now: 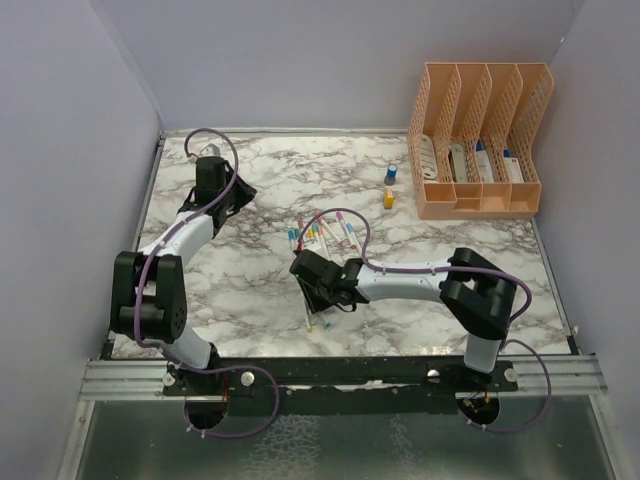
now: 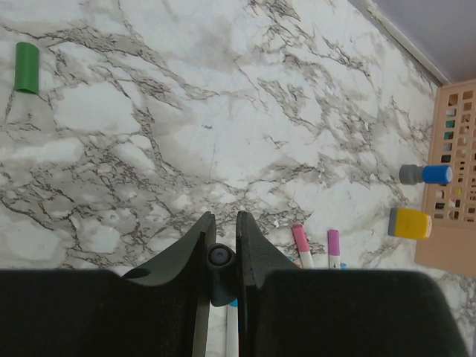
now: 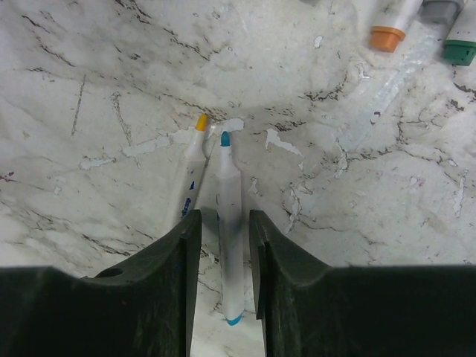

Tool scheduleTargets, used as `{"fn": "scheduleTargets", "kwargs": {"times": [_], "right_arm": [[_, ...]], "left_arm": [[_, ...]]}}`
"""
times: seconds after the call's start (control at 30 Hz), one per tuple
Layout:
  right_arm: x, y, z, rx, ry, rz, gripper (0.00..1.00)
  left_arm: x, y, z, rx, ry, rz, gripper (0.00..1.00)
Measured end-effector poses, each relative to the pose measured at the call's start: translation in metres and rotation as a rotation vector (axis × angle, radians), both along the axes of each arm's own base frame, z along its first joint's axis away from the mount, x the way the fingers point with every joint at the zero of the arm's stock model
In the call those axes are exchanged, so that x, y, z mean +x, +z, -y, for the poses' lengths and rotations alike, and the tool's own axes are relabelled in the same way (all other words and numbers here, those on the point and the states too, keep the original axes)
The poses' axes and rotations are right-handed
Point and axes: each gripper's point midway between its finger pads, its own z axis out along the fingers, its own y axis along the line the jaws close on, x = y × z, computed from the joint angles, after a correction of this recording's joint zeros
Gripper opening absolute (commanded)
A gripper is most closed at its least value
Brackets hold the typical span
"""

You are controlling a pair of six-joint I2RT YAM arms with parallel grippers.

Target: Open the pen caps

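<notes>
My left gripper (image 2: 224, 219) is shut on a small gray pen cap (image 2: 218, 257), seen end-on between the jaws; in the top view the left gripper (image 1: 238, 193) is held over the far left of the table. A loose green cap (image 2: 27, 67) lies on the marble. My right gripper (image 3: 224, 219) is open, its jaws standing either side of an uncapped blue-tipped pen (image 3: 229, 245) that lies flat, with a gap on each side. An uncapped yellow-tipped pen (image 3: 192, 175) lies just to its left. In the top view the right gripper (image 1: 316, 292) is low, just in front of a cluster of capped pens (image 1: 325, 235).
A peach file divider (image 1: 478, 140) stands at the back right, with a stubby blue bottle (image 1: 391, 174) and a yellow one (image 1: 388, 198) beside it. Capped pens with pink ends (image 2: 301, 245) lie near the left gripper. An orange-ended pen (image 3: 390, 30) lies beyond the right gripper.
</notes>
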Motion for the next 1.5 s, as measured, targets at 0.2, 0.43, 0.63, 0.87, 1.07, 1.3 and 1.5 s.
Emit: {"fn": "scheduleTargets", "kwargs": {"times": [0.2,0.43,0.63,0.87,1.07,1.3,1.5], "right_arm": [[0.001,0.007,0.008,-0.012,-0.016,0.019,0.41],[0.027,0.074,0.012,0.064,-0.013,0.161,0.56],[0.059,0.107,0.017,0.097,-0.017,0.248,0.57],[0.090,0.101,0.044,0.050,-0.049,0.270,0.57],[0.117,0.102,0.065,0.038,-0.088,0.291,0.57],[0.142,0.087,0.086,-0.004,-0.119,0.277,0.57],[0.160,0.068,0.107,-0.037,-0.148,0.240,0.57]], "left_arm": [[0.022,-0.011,-0.011,0.018,0.026,-0.019,0.00],[0.063,-0.040,-0.037,0.043,0.074,-0.062,0.00],[0.085,-0.078,-0.060,0.071,0.109,-0.143,0.00],[0.096,-0.096,-0.063,0.095,0.107,-0.181,0.10],[0.096,-0.105,-0.066,0.115,0.108,-0.204,0.34],[0.098,-0.102,-0.067,0.121,0.108,-0.194,0.50],[0.083,-0.099,-0.071,0.126,0.119,-0.212,0.52]]}}
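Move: The green cap, beside which the held grey cap is to go, lies about 12 cm ahead of the left hand, 11 cm to its left and 13 cm below; the row's leftmost pen is some 10 cm right and 6 cm back. From the right hand, the light-blue-capped pen lies roughly 16 cm ahead and 10 cm right; the magenta-capped pen is about 19 cm ahead and 8 cm right. The uncapped blue pen is right at its fingertips, the uncapped yellow pen 3 cm left. The grey cap, still pinched in the left fingers, is carried about 10 cm forward, 10 cm down and 7 cm left to near the green cap, where the fingers open and let go. From the uncapped blue pen the right hand rises some 10 cm, opening wider and tipping its fingers forward, then heads forward and right towards the light-blue-capped pen, sinking at the end. ##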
